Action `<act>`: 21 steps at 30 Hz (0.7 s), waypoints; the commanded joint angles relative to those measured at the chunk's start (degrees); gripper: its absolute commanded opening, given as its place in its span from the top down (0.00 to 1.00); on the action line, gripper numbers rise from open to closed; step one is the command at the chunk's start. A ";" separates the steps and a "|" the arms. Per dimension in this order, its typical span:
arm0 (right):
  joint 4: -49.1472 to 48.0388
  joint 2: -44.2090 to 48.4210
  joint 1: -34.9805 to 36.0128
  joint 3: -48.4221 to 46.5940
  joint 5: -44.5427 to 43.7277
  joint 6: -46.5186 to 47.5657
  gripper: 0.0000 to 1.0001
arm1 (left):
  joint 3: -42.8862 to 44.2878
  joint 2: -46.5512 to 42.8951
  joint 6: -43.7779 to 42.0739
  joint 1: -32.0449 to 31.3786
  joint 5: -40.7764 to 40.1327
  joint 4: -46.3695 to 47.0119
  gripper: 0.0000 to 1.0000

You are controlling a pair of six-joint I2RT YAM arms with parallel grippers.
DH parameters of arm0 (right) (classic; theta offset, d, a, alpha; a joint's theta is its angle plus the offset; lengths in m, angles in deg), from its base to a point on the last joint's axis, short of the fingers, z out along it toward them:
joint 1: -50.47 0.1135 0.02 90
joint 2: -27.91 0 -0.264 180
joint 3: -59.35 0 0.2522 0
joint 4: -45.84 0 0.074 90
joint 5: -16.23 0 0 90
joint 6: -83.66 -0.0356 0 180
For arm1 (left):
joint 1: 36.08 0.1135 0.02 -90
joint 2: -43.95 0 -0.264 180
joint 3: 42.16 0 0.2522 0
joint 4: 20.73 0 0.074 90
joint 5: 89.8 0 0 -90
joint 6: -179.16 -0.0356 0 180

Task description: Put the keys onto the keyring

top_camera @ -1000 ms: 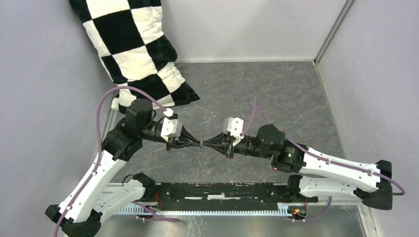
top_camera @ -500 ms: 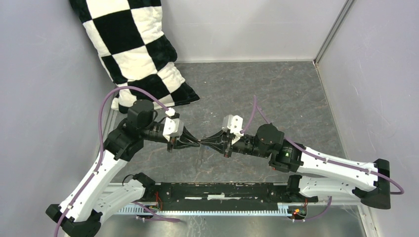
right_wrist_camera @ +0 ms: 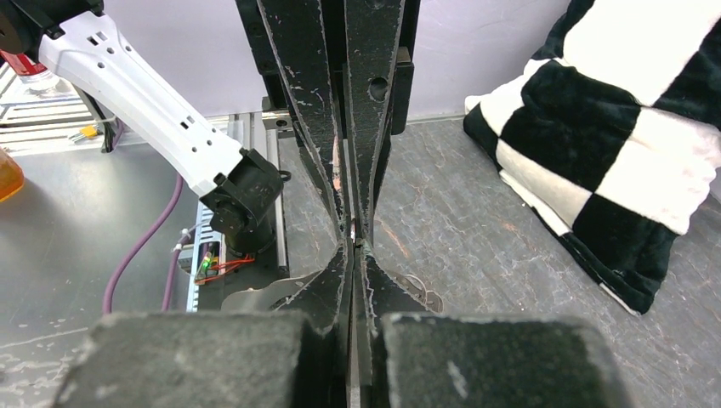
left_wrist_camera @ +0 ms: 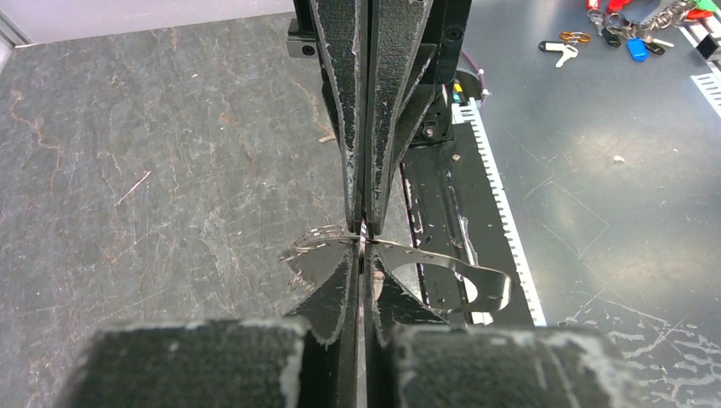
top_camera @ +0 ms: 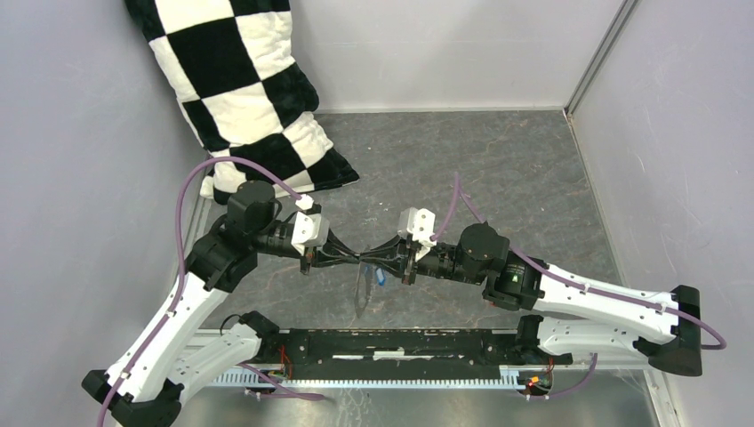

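Above the table's near middle, my left gripper (top_camera: pixel 357 258) and right gripper (top_camera: pixel 369 259) meet tip to tip. The keyring (top_camera: pixel 361 292), a thin grey band loop, hangs below the joined tips. A small blue key (top_camera: pixel 380 275) dangles beside it under the right fingers. In the left wrist view my left gripper (left_wrist_camera: pixel 363 248) is shut on the keyring (left_wrist_camera: pixel 442 262), whose band bows out to both sides. The right gripper (left_wrist_camera: pixel 364 217) comes in from the opposite side, also shut. In the right wrist view my right gripper (right_wrist_camera: pixel 353 246) pinches the keyring (right_wrist_camera: pixel 255 297) opposite the left gripper (right_wrist_camera: pixel 350 223).
A black-and-white chequered pillow (top_camera: pixel 244 89) leans in the back left corner. The black base rail (top_camera: pixel 400 342) runs along the near edge below the keyring. Grey walls close in both sides. Several other keys (left_wrist_camera: pixel 633 42) lie on a surface beyond the rail.
My left gripper has closed onto the keyring. Both grippers have drifted slightly to the left, and the keyring now hangs lower with the blue key showing beside it.
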State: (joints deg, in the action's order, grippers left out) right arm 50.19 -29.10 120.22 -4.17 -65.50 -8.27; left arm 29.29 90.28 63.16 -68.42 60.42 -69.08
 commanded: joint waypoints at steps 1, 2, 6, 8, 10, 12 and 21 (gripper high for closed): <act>-2.54 0.44 0.08 -2.07 0.13 -0.93 0.98 | 0.05 -0.84 -0.35 -0.14 1.73 0.67 0.98; -1.94 0.52 0.11 -2.31 -0.44 -1.09 0.91 | 0.05 -0.92 -0.85 -0.11 2.00 0.44 0.98; 2.57 2.00 -0.01 -2.93 -5.10 -2.38 0.61 | -0.19 -1.15 -2.41 -0.12 3.71 0.40 0.98; 5.64 3.45 -0.11 -3.23 -7.66 -2.90 0.50 | -0.34 -1.10 -3.33 -0.09 5.19 0.40 0.98; 8.37 5.35 -0.43 -3.28 -9.33 -2.91 0.37 | -0.55 -0.99 -3.70 -0.09 6.31 0.64 0.98; 11.76 7.17 -0.73 -3.00 -11.54 -3.11 0.33 | -0.56 -0.74 -4.48 -0.10 7.19 0.62 0.98; 43.44 11.14 -10.87 1.54 -35.44 -20.78 0.25 | 0.23 -0.38 -10.49 -0.10 10.09 -1.40 0.98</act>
State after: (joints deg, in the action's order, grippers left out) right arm 74.28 -17.93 114.98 -4.60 -86.70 -17.13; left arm 28.53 90.04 57.48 -68.42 66.94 -70.41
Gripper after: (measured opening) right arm 0.736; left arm 0.043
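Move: The right fingers are still shut on the ring of the keyring, tip to tip with the left fingers. The metal plate's middle is roughly 3 cm back and 2 cm below, sideways level. The blue key hangs about 3 cm to the right, 1 back and 6 below. The red key, the next thing to fetch, lies on the table some 28 cm to the right of both hands, 1 cm back and about 30 cm lower. The right fingers open wide and let go of the ring, then the hand pulls off to the right and forward, sinking a little near the end; it travels some 11 cm, ever faster, closing on the red key's side while turning about 30 degrees, mostly clockwise. The left fingers keep their pinch and ease back 1–2 cm with a slight clockwise turn. ##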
